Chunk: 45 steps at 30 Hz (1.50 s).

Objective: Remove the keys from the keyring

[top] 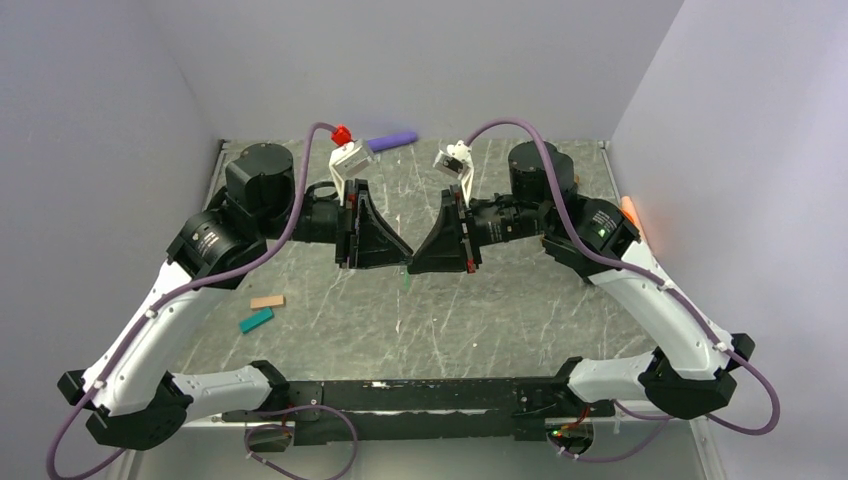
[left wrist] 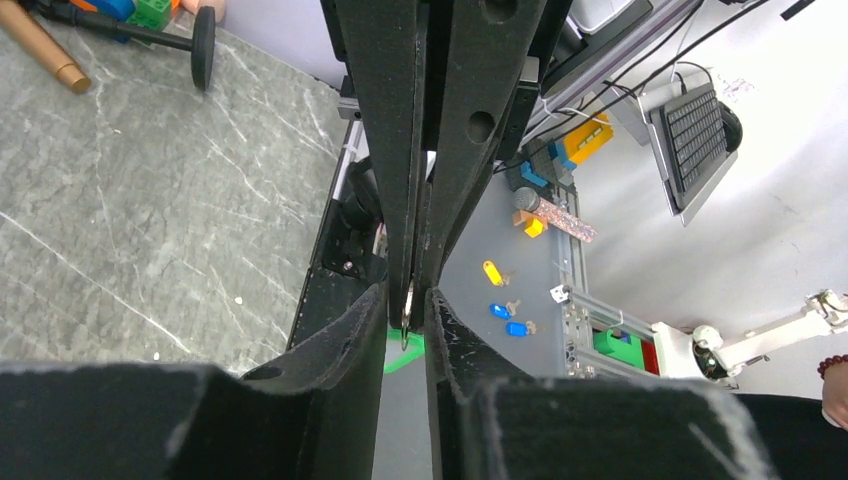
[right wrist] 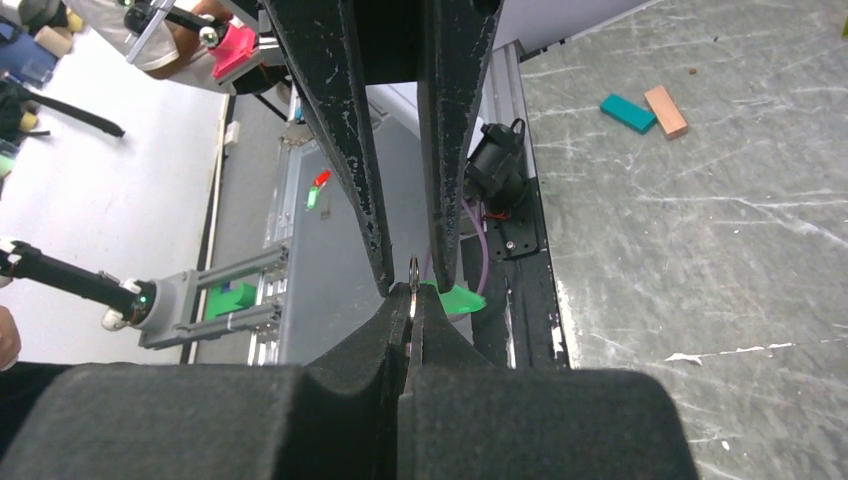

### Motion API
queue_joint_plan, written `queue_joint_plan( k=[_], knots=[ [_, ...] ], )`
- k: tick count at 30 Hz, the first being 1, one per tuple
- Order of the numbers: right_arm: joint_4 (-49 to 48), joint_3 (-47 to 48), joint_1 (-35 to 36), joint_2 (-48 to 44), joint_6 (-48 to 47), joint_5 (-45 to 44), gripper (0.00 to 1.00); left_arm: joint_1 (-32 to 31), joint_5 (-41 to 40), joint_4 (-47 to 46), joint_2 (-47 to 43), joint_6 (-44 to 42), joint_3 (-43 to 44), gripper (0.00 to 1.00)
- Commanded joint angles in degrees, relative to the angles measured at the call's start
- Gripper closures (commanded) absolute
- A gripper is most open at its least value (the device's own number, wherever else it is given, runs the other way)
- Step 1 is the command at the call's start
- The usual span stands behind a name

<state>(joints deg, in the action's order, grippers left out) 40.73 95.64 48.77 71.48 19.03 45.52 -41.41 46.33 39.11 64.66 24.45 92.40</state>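
Observation:
My two grippers meet tip to tip above the middle of the table. The right gripper (top: 418, 262) (right wrist: 411, 292) is shut on a thin metal keyring (right wrist: 413, 268) (left wrist: 406, 318), which stands edge-on between its pads. The left gripper (top: 400, 256) (left wrist: 406, 298) is open by a narrow gap, one finger on each side of the ring and of the right fingertips. I see no contact with the ring. A small bright-green key (top: 405, 284) (left wrist: 405, 355) (right wrist: 458, 299) hangs from the ring just below both tips.
A tan block (top: 267, 301) and a teal block (top: 256, 320) lie on the marble table at the left front. A purple object (top: 392, 141) sits at the back, and a red piece (top: 342, 133) is on the left gripper's camera cable. An orange item (top: 628, 210) is at the right wall.

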Motion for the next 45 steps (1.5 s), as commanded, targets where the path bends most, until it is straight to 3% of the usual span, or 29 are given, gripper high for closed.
queue_joint_plan(
  k=[1,7,14,28,33,36,41,45],
  knots=[
    [-4.1,1.8,-0.3,-0.2,0.0,1.7,1.0,0.1,-1.3,0.8,0.2,-1.7,2.4,0.75],
    [-4.2,2.0,-0.6,-0.3,-0.1,1.6,1.0,0.2,-2.0,1.2,0.3,-2.0,2.3,0.81],
    [-4.0,2.2,-0.8,-0.2,-0.4,2.0,1.0,0.2,-2.6,1.4,0.7,-2.0,3.5,0.99],
    [-6.7,3.5,-0.9,-0.2,0.7,0.8,1.0,0.1,-4.3,2.5,1.6,-1.0,5.6,1.0],
    [-8.2,2.9,-1.0,-0.2,1.8,1.2,0.71,0.1,-6.2,0.0,0.8,1.1,5.5,1.0],
    [-8.9,2.3,-1.0,-0.4,2.3,1.2,0.59,0.1,-7.0,-0.1,0.7,1.1,5.9,1.0],
    [-9.1,2.1,-1.0,-0.6,2.4,1.1,0.55,0.2,-7.7,-0.3,0.3,1.3,5.6,1.0],
    [-8.8,2.0,-1.2,-1.0,2.1,0.0,0.59,0.2,-8.2,-0.4,-0.1,1.3,5.9,1.0]
  ],
)
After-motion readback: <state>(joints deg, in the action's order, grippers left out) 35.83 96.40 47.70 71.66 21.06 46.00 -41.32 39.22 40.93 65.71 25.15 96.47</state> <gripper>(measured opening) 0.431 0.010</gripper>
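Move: The keyring, still pinched in the right fingertips, already stands in the narrow gap between the left fingers, about 1 cm to the right of the left hand point, 1 cm below and level fore and aft. From the right hand it is about 1 cm to the left, level fore and aft and in height. The green key hangs about 3 cm below the left hand point, 1 cm to its right and level fore and aft. Easing forward barely half a centimetre, the left hand shuts its partly open fingers on the keyring while the right keeps its pinch. Both creep up slightly; then the right fingers open to nearly half, letting go, as that hand ends some 2 cm higher. Still shut, the left carries the ring about 1.5 cm further forward and 1 cm up, turning some 5 degrees counter-clockwise. ##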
